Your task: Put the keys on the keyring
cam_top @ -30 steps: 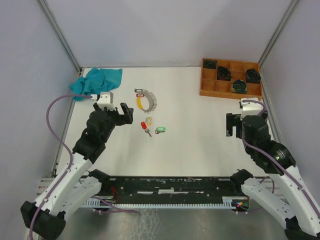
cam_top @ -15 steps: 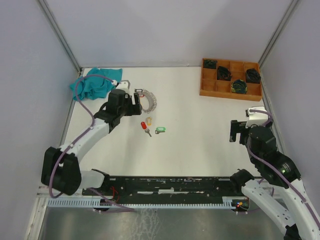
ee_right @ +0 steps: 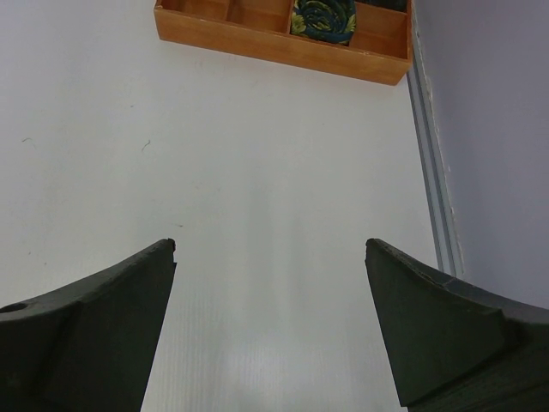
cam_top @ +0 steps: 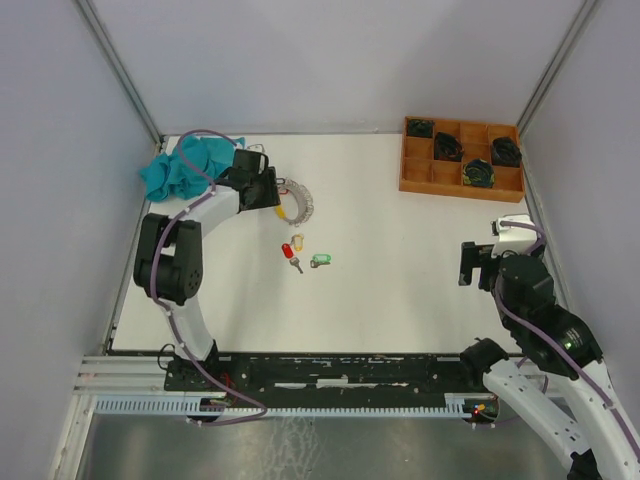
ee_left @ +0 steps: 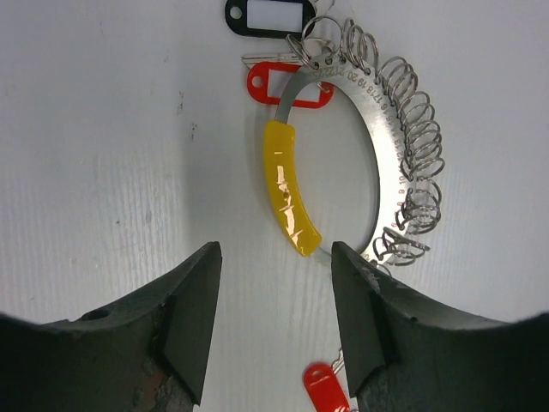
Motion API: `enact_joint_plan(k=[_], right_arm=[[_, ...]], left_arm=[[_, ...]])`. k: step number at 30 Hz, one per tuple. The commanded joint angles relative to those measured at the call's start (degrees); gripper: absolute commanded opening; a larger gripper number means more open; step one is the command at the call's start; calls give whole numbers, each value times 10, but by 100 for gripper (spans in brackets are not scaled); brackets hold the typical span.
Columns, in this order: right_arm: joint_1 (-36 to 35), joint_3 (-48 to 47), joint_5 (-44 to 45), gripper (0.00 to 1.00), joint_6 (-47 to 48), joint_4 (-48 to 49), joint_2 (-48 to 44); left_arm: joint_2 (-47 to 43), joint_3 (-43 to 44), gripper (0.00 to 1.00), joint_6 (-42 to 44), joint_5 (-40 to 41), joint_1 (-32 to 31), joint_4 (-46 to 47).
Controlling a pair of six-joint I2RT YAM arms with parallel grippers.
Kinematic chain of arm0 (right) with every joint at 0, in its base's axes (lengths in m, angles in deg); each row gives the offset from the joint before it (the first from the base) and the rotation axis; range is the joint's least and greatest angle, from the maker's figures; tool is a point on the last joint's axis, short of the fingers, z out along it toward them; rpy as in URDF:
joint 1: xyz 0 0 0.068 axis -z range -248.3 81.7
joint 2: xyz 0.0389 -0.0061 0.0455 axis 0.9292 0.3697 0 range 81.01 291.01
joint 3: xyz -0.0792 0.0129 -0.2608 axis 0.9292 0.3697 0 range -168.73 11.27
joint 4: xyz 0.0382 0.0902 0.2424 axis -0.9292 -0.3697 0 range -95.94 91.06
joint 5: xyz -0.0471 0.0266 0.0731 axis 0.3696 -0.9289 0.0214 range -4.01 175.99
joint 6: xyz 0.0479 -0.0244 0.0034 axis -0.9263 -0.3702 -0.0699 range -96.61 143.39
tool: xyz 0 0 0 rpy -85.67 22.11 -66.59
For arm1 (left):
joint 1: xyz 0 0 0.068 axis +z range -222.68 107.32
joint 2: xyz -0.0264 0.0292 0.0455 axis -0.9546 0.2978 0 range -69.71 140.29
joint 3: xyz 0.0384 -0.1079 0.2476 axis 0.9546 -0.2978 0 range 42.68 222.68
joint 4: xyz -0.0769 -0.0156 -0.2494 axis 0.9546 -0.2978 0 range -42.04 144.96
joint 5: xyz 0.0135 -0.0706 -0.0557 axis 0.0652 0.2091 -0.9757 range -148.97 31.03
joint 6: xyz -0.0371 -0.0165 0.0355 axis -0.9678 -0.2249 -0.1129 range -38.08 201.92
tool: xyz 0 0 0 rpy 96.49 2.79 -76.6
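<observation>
The keyring (ee_left: 380,163) is a silvery ribbed ring with a long yellow tag (ee_left: 290,190), a small dark tag (ee_left: 262,15) and a red-framed tag (ee_left: 292,86). It lies at the far left of the table (cam_top: 297,203). My left gripper (ee_left: 273,318) is open and empty, hovering just short of the yellow tag's near end; in the top view it (cam_top: 268,194) sits at the ring's left side. The red-tagged key (cam_top: 291,251) (ee_left: 326,386), green-tagged key (cam_top: 320,260) and pale yellow-tagged key (cam_top: 297,240) lie loose nearer me. My right gripper (ee_right: 270,326) (cam_top: 470,262) is open and empty at the right.
A wooden compartment tray (cam_top: 418,170) (ee_right: 274,45) holding black coils with green marks stands at the far right. A teal cloth (cam_top: 185,165) lies bunched in the far left corner, just behind my left arm. Walls close in both sides.
My left arm has reached forward and down and brought its open gripper over to the keyring. My right arm drew back slightly, then stayed still.
</observation>
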Motion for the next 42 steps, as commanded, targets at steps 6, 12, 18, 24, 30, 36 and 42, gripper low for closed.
enact_joint_plan(k=[6, 12, 18, 24, 30, 36, 42], right_arm=[[0, 2, 6, 100, -3, 19, -3], [0, 4, 7, 100, -4, 18, 2], [1, 3, 9, 100, -4, 17, 7], [-1, 4, 12, 100, -3, 18, 9], [0, 5, 11, 100, -3, 19, 10], [0, 7, 11, 100, -2, 20, 9], [0, 23, 6, 100, 5, 40, -8]], left_arm=[[96, 101, 58, 55, 55, -16, -44], [141, 141, 55, 81, 89, -25, -55], [174, 168, 53, 80, 87, -28, -55], [195, 176, 47, 75, 84, -31, -59], [209, 180, 39, 72, 82, -31, -64], [204, 193, 19, 82, 90, -30, -62], [163, 193, 3, 116, 120, -31, -39]])
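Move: The keyring's yellow handle lies about 5 cm ahead of the left hand, 2 cm to its right and 6 cm below. Beyond the handle are the keyring's red tag, some 5 cm farther out, and its black tag, 8 cm farther out; the metal coils curve about 5 cm to the handle's right. A loose red key lies roughly 7 cm back and 4 cm right of the hand. From the right hand the handle is some 31 cm ahead, 45 cm left and 23 cm below. Sink the half-open left gripper about 6 cm, steeply at first and then easing forward some 5 cm over the keyring's yellow handle, rolling so its left side rises about 15 degrees. Once low over the handle, hardly travel further; close the fingers until they pinch the yellow handle from both sides, and stay down there. ##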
